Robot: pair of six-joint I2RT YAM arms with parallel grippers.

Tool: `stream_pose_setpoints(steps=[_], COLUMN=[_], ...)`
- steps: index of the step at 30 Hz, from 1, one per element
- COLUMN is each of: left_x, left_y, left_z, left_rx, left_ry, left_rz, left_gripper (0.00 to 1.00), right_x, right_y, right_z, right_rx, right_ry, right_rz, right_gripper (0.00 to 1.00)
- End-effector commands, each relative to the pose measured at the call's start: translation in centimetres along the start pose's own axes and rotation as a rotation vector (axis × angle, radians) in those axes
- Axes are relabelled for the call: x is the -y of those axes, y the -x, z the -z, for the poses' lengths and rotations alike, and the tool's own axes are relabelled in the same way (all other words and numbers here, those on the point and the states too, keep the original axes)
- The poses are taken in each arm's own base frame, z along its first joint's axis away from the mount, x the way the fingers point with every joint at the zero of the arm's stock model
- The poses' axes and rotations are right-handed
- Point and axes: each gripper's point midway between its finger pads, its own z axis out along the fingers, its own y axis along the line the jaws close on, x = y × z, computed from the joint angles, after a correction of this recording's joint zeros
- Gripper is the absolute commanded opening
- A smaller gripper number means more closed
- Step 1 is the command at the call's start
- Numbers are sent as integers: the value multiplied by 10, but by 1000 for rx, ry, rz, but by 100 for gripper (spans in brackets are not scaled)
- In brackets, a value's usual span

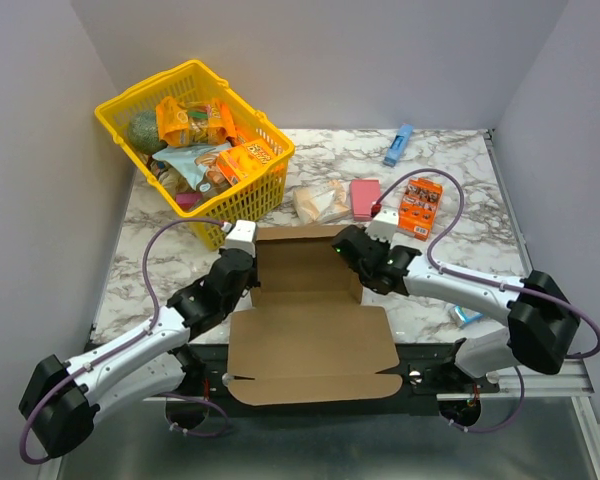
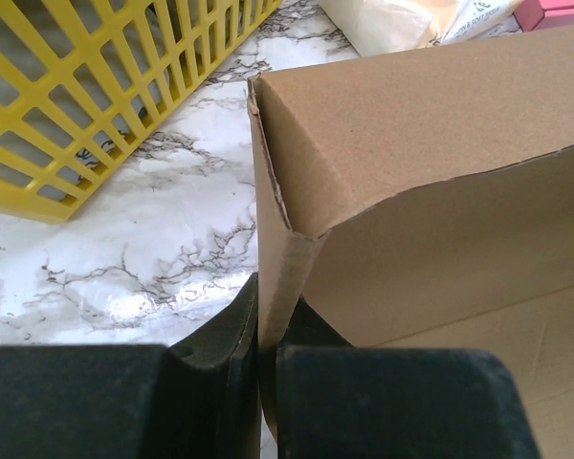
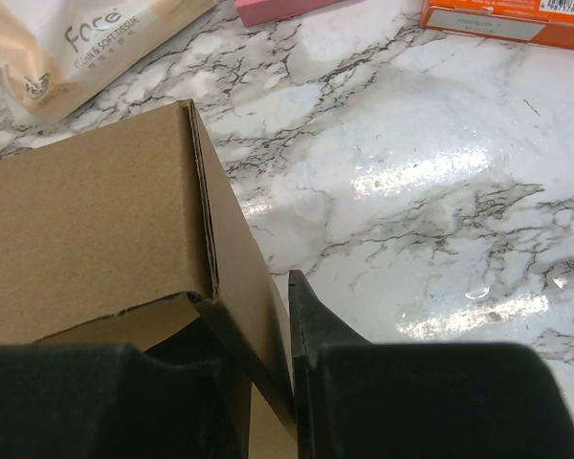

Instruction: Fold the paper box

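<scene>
The paper box (image 1: pixel 310 340) is brown corrugated cardboard at the table's near middle. Its rear half stands up as walls, and its wide lid flap lies flat toward the arm bases. My left gripper (image 1: pixel 248 262) is at the box's left rear corner. In the left wrist view the left gripper (image 2: pixel 268 330) is shut on the upright left side wall of the box (image 2: pixel 411 124). My right gripper (image 1: pixel 352 250) is at the right rear corner. In the right wrist view the right gripper (image 3: pixel 273 354) is slightly open around the tilted right side wall of the box (image 3: pixel 86 229).
A yellow basket (image 1: pixel 195 140) full of snack packs stands at the back left, close to the left arm. Behind the box lie a tissue pack (image 1: pixel 320 200), a pink item (image 1: pixel 365 197) and an orange snack box (image 1: pixel 420 207). A blue item (image 1: pixel 398 145) lies at the far right.
</scene>
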Motion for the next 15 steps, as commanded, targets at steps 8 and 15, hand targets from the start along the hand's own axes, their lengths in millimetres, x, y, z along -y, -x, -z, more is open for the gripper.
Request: stream_pose_setpoints(steps=[8, 15], left_x=[-21, -18], left_y=[20, 18], left_z=[-4, -6], left_rx=[45, 33], left_ry=[145, 136], left_rz=[89, 95], left_gripper=[0, 0], right_x=[46, 19], right_y=[17, -1], right_z=[25, 48], right_rx=[40, 3], right_ry=[68, 344], right_rz=[55, 95], right_gripper=[68, 81])
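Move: The right fingers are shut on the paper box's right wall, its middle about 2 cm ahead and 4 cm below. From that hand the tissue pack lies some 16 cm ahead and 8 cm left, the pink box 17 cm ahead and 3 cm right, and the orange box 15 cm ahead and 15 cm right. The left hand pinches the left wall, its middle about 2 cm ahead and 4 cm below. The right fingers spread off the right wall, withdrawing some 5 cm back and up; left keeps its pinch. ##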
